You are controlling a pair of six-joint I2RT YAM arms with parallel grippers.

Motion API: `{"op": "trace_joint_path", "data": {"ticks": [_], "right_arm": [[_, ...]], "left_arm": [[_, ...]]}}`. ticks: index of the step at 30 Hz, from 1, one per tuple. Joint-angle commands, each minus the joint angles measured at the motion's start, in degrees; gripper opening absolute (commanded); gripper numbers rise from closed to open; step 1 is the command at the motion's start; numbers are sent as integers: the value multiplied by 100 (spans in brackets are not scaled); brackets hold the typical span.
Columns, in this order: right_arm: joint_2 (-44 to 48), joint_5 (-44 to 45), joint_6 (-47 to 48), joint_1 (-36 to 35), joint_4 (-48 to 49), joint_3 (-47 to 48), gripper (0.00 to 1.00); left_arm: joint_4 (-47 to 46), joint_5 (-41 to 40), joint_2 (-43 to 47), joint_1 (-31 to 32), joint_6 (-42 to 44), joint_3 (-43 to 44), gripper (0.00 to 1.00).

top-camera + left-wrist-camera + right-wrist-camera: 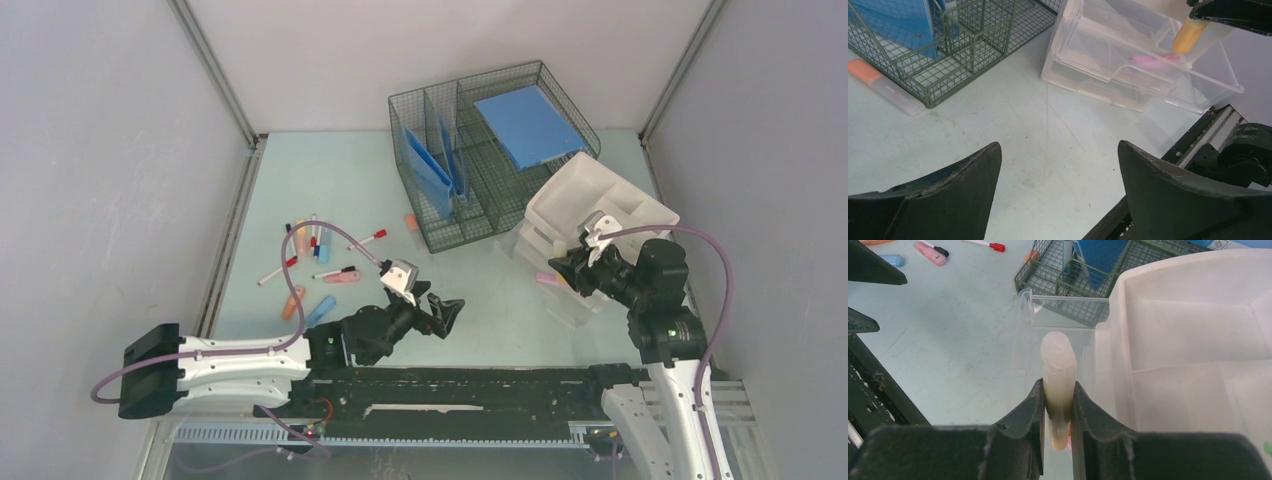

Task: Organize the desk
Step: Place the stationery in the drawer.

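The pale mint desk (330,180) carries scattered pens and highlighters (315,245) at the left. My right gripper (1058,385) is shut on an orange highlighter with a cloudy cap (1058,365), held upright over the pulled-out clear drawer (1108,80). A pink highlighter (1148,61) lies inside that drawer. In the top view the right gripper (562,268) hangs at the front of the white drawer unit (600,205). My left gripper (1058,145) stands open over bare desk near the front rail, with nothing between its fingers (963,180).
A green wire organizer (480,150) with blue folders (430,170) stands at the back centre. A marker with an orange end (878,80) lies along its left side. A pink highlighter (342,276), a blue one (320,310) and an orange one (292,302) lie left. The black rail (450,385) runs along the near edge.
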State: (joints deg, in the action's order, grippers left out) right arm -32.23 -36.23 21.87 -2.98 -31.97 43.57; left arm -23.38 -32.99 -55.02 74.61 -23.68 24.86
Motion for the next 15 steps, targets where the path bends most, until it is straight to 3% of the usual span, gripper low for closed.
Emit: {"op": "trace_joint_path", "data": {"ticks": [1, 5, 12, 15], "right_arm": [[-85, 72, 115, -41, 113, 133, 25], [-147, 72, 149, -75, 78, 127, 33], [-342, 53, 260, -211, -20, 138, 64], [-330, 15, 236, -271, -1, 134, 69]], "left_arm": [[-90, -199, 115, -27, -65, -112, 92], [-87, -199, 115, -38, -66, -115, 92], [-51, -201, 162, -52, -81, -122, 92], [-25, -213, 197, -67, -97, -137, 92]]}}
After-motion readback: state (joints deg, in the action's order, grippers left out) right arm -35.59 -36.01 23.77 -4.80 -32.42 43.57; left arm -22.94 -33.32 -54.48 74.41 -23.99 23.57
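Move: The right hand holds the yellow-orange highlighter almost upright over the pulled-out clear drawer, whose middle is straight below, some 10 cm down. On the drawer floor the pink highlighter lies right under that hand, about 11 cm down. The white drawer unit's top is roughly 10 cm ahead, 7 cm to the right and 4 cm lower. From the left hand the clear drawer is about 19 cm right, 5 cm ahead and 5 cm lower. The right hand sinks about 1.5 cm into the clear drawer's mouth and opens, letting go of the yellow-orange highlighter. ##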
